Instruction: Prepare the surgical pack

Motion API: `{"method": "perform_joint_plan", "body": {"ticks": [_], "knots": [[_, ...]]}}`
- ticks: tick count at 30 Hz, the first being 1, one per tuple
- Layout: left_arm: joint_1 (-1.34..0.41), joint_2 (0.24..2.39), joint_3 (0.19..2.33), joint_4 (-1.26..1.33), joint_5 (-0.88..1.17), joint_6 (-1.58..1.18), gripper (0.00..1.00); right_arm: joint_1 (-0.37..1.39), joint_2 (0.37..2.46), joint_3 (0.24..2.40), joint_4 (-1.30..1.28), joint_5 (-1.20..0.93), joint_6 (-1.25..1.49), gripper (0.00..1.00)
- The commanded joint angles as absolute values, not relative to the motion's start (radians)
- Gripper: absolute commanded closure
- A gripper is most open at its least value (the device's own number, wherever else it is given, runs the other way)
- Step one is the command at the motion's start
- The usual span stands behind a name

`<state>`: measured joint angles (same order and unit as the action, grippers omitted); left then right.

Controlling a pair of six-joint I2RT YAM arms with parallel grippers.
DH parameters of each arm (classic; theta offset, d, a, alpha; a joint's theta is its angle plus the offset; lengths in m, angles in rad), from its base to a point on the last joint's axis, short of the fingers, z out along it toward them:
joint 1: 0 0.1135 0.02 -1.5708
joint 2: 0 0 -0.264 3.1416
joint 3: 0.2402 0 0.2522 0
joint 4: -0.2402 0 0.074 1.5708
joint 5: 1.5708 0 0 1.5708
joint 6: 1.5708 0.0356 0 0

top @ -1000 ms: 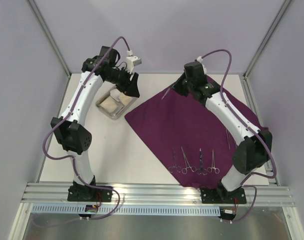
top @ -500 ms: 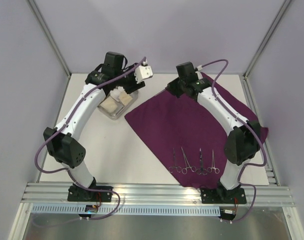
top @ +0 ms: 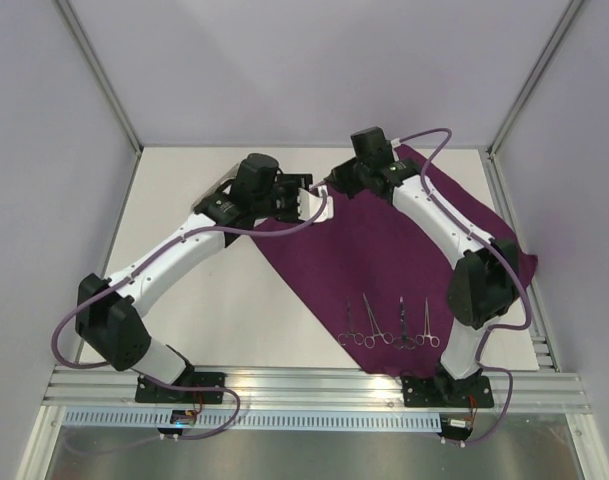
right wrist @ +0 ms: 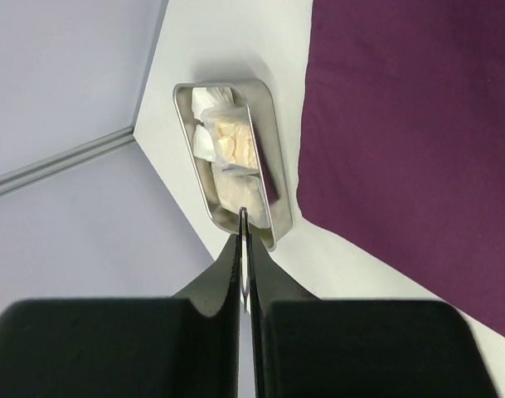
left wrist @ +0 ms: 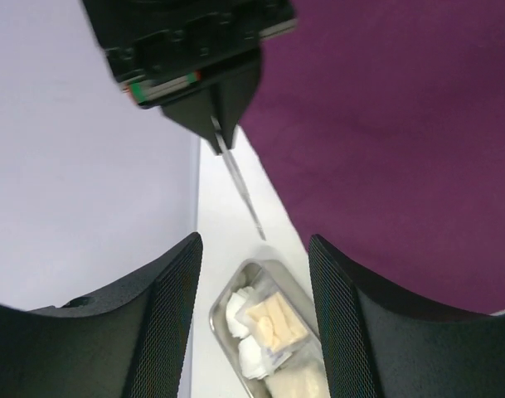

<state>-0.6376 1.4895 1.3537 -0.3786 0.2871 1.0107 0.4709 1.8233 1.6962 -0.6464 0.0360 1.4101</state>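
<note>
The dark purple cloth (top: 384, 250) lies flat on the right half of the table. Several steel clamps (top: 402, 322) lie in a row at its near edge. My right gripper (top: 334, 183) hangs over the cloth's back left edge, shut on a thin steel instrument (left wrist: 240, 186) whose tip (right wrist: 244, 214) points at the steel tray (right wrist: 264, 170). White gauze pads (left wrist: 273, 332) lie in that tray. My left gripper (top: 314, 203) is open and empty, close beside the right one. In the left wrist view the tray shows between its fingers (left wrist: 173, 290), well below them.
The white table (top: 234, 300) is walled by pale panels on the left, back and right. An aluminium rail (top: 314, 385) carrying both arm bases runs along the near edge. In the top view the left forearm (top: 184, 250) covers most of the tray.
My left arm has swung from above the tray at the back left across to the cloth's left corner. My right gripper has shifted left, still holding the thin instrument.
</note>
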Motion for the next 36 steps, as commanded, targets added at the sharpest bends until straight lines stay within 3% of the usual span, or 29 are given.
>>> {"method": "perform_joint_plan", "body": {"ticks": [1, 14, 15, 25, 30, 36], "knots": [[-0.627, 1.542, 1.397, -0.256, 0.216, 1.002, 0.37, 0.480, 1.770, 1.648, -0.586, -0.031, 1.456, 0.99], [-0.627, 1.658, 1.465, -0.270, 0.244, 0.947, 0.40, 0.492, 1.747, 1.632, -0.578, -0.069, 1.459, 0.99], [-0.627, 1.692, 1.514, -0.282, 0.210, 0.912, 0.48, 0.492, 1.743, 1.618, -0.574, -0.077, 1.460, 0.99], [-0.627, 1.713, 1.531, -0.305, 0.204, 0.954, 0.57, 0.492, 1.744, 1.612, -0.552, -0.097, 1.466, 1.00], [-0.627, 1.713, 1.529, -0.304, 0.196, 0.980, 0.70, 0.492, 1.747, 1.605, -0.545, -0.107, 1.479, 1.00], [-0.627, 1.721, 1.526, -0.311, 0.179, 0.991, 0.75, 0.494, 1.750, 1.603, -0.535, -0.120, 1.491, 1.00]]}}
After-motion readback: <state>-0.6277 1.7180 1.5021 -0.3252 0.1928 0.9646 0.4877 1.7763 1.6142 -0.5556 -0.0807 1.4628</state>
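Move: The tweezers stick out of the right gripper's shut fingers towards the left hand. Their middle lies about 7 cm ahead of the left hand, 4 cm to its right and 4 cm lower, with the right gripper itself some 8 cm ahead and 8 cm right. The metal tray is about 11 cm ahead, 17 cm left and 23 cm below. From the right hand, the left gripper waits roughly 8 cm back, 8 cm left and 3 cm higher. The left hand reaches about 6 cm forward to the held tweezers, first dipping 4 to 5 cm, then coming back up some 2 cm and edging 2 cm right, so its wide-open fingers straddle them close to the right fingertips, and then narrow to about a quarter open. Meanwhile the right hand, still gripping the tweezers, brings them some 2 cm back and 2 cm left to meet it, sinking a little and then rising again. ##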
